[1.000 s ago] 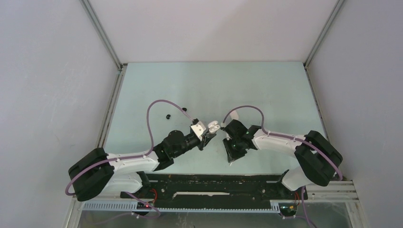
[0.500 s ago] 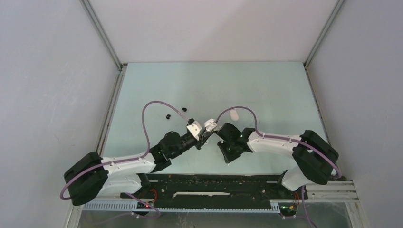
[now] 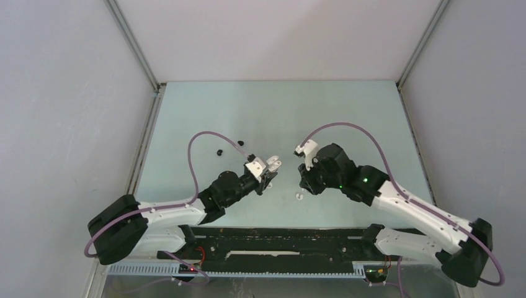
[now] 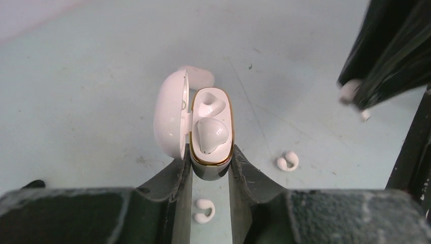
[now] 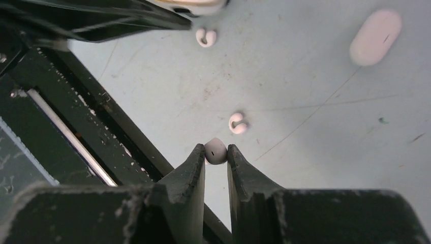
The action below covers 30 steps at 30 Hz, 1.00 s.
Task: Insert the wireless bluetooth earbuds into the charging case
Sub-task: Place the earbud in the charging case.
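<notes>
My left gripper [image 4: 211, 163] is shut on the base of an open white charging case [image 4: 211, 127], held above the table with its lid [image 4: 170, 114] swung left. One white earbud [image 4: 211, 134] lies in the case's nearer socket. My right gripper [image 5: 216, 152] is shut on a small white earbud [image 5: 215, 151] and hangs to the right of the case, apart from it. Two more white earbuds [image 5: 237, 123] [image 5: 206, 36] lie on the table. In the top view the left gripper [image 3: 270, 169] and case [image 3: 273, 164] are at mid-table.
A closed white case [image 5: 375, 36] lies on the pale green table [image 3: 347, 112] beyond the right gripper. Two black earbuds [image 3: 218, 151] [image 3: 240, 142] sit beyond the left arm. The black rail [image 3: 279, 239] runs along the near edge.
My right gripper has drawn back to the right, away from the open case, with the earbud still pinched. The left gripper and case shifted only slightly.
</notes>
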### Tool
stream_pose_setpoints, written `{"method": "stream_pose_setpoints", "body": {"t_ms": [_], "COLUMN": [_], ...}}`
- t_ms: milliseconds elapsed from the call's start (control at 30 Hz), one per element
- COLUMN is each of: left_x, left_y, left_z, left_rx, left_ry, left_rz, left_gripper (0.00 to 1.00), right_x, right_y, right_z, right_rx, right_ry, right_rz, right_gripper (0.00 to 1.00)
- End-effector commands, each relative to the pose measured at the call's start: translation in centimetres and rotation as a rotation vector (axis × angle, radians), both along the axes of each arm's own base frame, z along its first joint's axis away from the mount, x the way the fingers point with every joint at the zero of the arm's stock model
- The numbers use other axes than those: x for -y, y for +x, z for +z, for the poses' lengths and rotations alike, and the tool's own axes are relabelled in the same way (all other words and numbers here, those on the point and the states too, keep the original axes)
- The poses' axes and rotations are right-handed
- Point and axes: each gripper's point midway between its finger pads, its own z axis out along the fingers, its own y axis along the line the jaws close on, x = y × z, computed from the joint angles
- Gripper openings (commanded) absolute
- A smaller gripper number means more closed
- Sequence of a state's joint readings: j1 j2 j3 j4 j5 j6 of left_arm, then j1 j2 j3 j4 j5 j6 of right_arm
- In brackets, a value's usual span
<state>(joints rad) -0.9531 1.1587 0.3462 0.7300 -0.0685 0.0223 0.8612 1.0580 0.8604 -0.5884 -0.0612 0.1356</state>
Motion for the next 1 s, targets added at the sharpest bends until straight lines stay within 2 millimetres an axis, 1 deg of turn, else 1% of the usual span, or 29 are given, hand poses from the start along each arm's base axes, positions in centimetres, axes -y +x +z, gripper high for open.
{"method": "stream_pose_setpoints", "body": {"t_ms": [0,67,133,200,233,300,400,533,667,967], "left_x": [1.6,2.5,3.1,3.6,3.7,3.9,3.8,3.9,4.2,4.3], "left_y": [0.1,-0.3,-0.7,-1.3,-1.6,-2.4,-3.8,-4.6,-5.2,-6.0], "left_z": [0.5,0.2,0.1,0.1,0.3,0.8,1.9,2.2,2.4,3.1], "left_rx": [-0.026,-0.048,-0.058,-0.043,-0.036,-0.01,0.045,0.087,0.089,0.102], "left_ry": [-0.03,-0.03,-0.033,-0.047,-0.056,-0.078,-0.125,-0.125,-0.133,-0.148], "left_rz": [-0.038,-0.08,-0.119,-0.16,-0.178,-0.229,-0.289,-0.329,-0.356,-0.39], "left_gripper": [0.0,0.0,0.0,0.0,0.0,0.0,0.0,0.0,0.0,0.0], "right_x": [-1.0,-1.5,-1.8,-2.2,-2.4,-2.7,-3.5,-4.7,-5.2,-5.2], "right_y": [0.3,-0.1,-0.5,-1.4,-1.7,-2.1,-2.4,-2.4,-2.3,-1.4], "right_z": [6.1,8.5,10.2,11.5,11.9,12.0,12.1,12.5,12.4,11.6], "right_rx": [0.284,0.45,0.625,0.806,0.88,1.004,1.121,1.194,1.238,1.221], "right_ry": [0.104,0.128,0.136,0.136,0.138,0.133,0.137,0.15,0.144,0.109], "right_rz": [0.174,0.267,0.35,0.454,0.489,0.546,0.596,0.624,0.629,0.591], "right_gripper": [0.0,0.0,0.0,0.0,0.0,0.0,0.0,0.0,0.0,0.0]}}
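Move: The charging case, open in the left hand, lies about 11 cm left of the right hand, 5 cm ahead and some 4 cm higher. From the left hand, the earbud held in the right fingers is some 12 cm to the right, 4 cm back and 3 cm lower. On the table about 15 cm below the right hand, one white C-shaped piece lies 3 cm ahead and 2 cm left, a second one 7 cm ahead and 12 cm left. The earbud, still pinched in the right fingers, is swung quickly up about 10 cm and then left some 5 cm towards the case's empty slot, while the wrist turns the steeply down-pointing fingers level and leftward. The left hand keeps its grip on the case and brings it back 5 cm and right 4 cm to meet the earbud, dipping about 3 cm and rising again, and turning some 20 degrees clockwise. ##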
